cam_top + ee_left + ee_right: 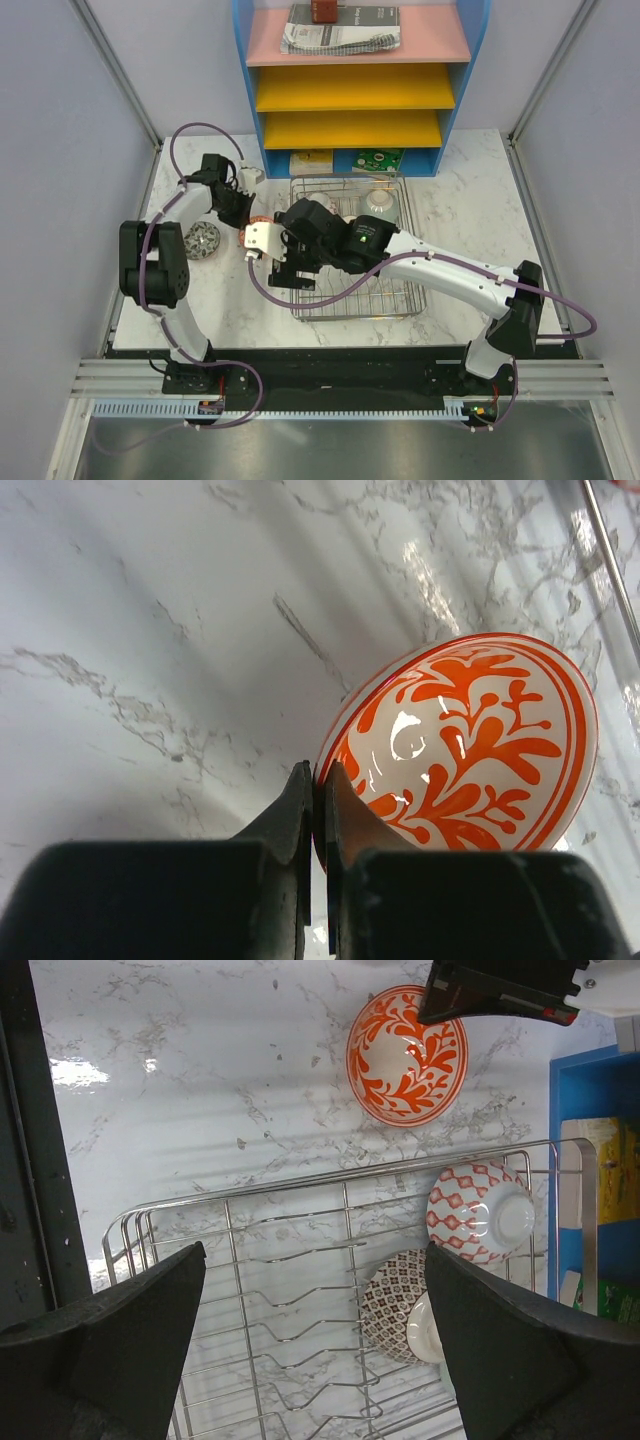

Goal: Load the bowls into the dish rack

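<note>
My left gripper (318, 772) is shut on the rim of the red-orange patterned bowl (470, 740), which is tilted over the marble. In the right wrist view that bowl (407, 1055) sits just outside the dish rack (345, 1175), with the left gripper (500, 990) at its edge. My right gripper (315, 1250) is open and empty above the rack's left part. Inside the rack are a white bowl with red diamonds (480, 1210) and a grey-brown patterned bowl (400, 1305). Another patterned bowl (203, 240) rests on the table at the left. The dish rack (400, 300) stands mid-table.
A blue-framed shelf unit (360, 90) with yellow and pink trays stands at the back, right behind the rack. Small boxes (375, 160) lie under it. The right arm (440, 270) reaches across the rack. Enclosure walls close in both table sides.
</note>
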`<action>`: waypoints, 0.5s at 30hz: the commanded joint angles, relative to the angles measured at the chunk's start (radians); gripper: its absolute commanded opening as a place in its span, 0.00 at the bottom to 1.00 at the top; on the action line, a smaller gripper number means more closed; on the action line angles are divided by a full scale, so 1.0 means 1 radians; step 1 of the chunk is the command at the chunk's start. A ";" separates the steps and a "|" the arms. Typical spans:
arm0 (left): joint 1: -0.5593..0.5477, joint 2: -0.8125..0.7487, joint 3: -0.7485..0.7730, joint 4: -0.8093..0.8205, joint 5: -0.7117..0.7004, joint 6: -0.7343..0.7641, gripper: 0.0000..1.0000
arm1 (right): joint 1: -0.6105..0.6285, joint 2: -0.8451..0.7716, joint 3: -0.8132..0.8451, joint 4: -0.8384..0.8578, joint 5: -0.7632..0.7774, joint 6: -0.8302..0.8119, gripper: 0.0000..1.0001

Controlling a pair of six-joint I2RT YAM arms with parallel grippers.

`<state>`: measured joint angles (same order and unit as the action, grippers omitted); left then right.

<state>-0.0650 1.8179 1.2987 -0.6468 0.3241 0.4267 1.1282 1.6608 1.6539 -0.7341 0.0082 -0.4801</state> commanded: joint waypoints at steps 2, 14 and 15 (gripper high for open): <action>-0.004 0.054 0.070 0.075 0.016 -0.031 0.02 | 0.001 -0.010 0.004 0.002 0.015 -0.018 0.98; -0.004 0.012 0.047 0.084 -0.005 -0.023 0.43 | 0.002 0.005 0.020 0.002 0.022 -0.026 0.98; -0.004 0.012 0.045 0.082 -0.011 -0.023 0.49 | 0.002 0.005 0.021 0.001 0.021 -0.026 0.98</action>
<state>-0.0677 1.8549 1.3361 -0.5945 0.3244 0.4076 1.1286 1.6642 1.6539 -0.7341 0.0216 -0.4961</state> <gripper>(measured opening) 0.422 0.982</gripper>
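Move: The orange bowl, pinched by its left rim in the left fingers, has its middle about 4 cm right of that hand, 2 cm back and 2 cm below; it is already down at the table. A dark-patterned bowl sits some 9 cm left and 4 cm back of the hand. The dish rack's middle is about 27 cm right and 6 cm back, and the red-patterned bowl in it 19 cm right, 4 cm ahead. From the right hand, the orange bowl is roughly 10 cm left, 13 cm ahead and 19 cm below. The orange bowl, still pinched at its left rim, is carried forward low at the table by the left hand, which goes about 2 cm at level height, mostly at the start, and slows. The fingers then open to a bit under half, letting go of the rim while staying around it, one outside and one inside, the wrist tipping up only slightly. ##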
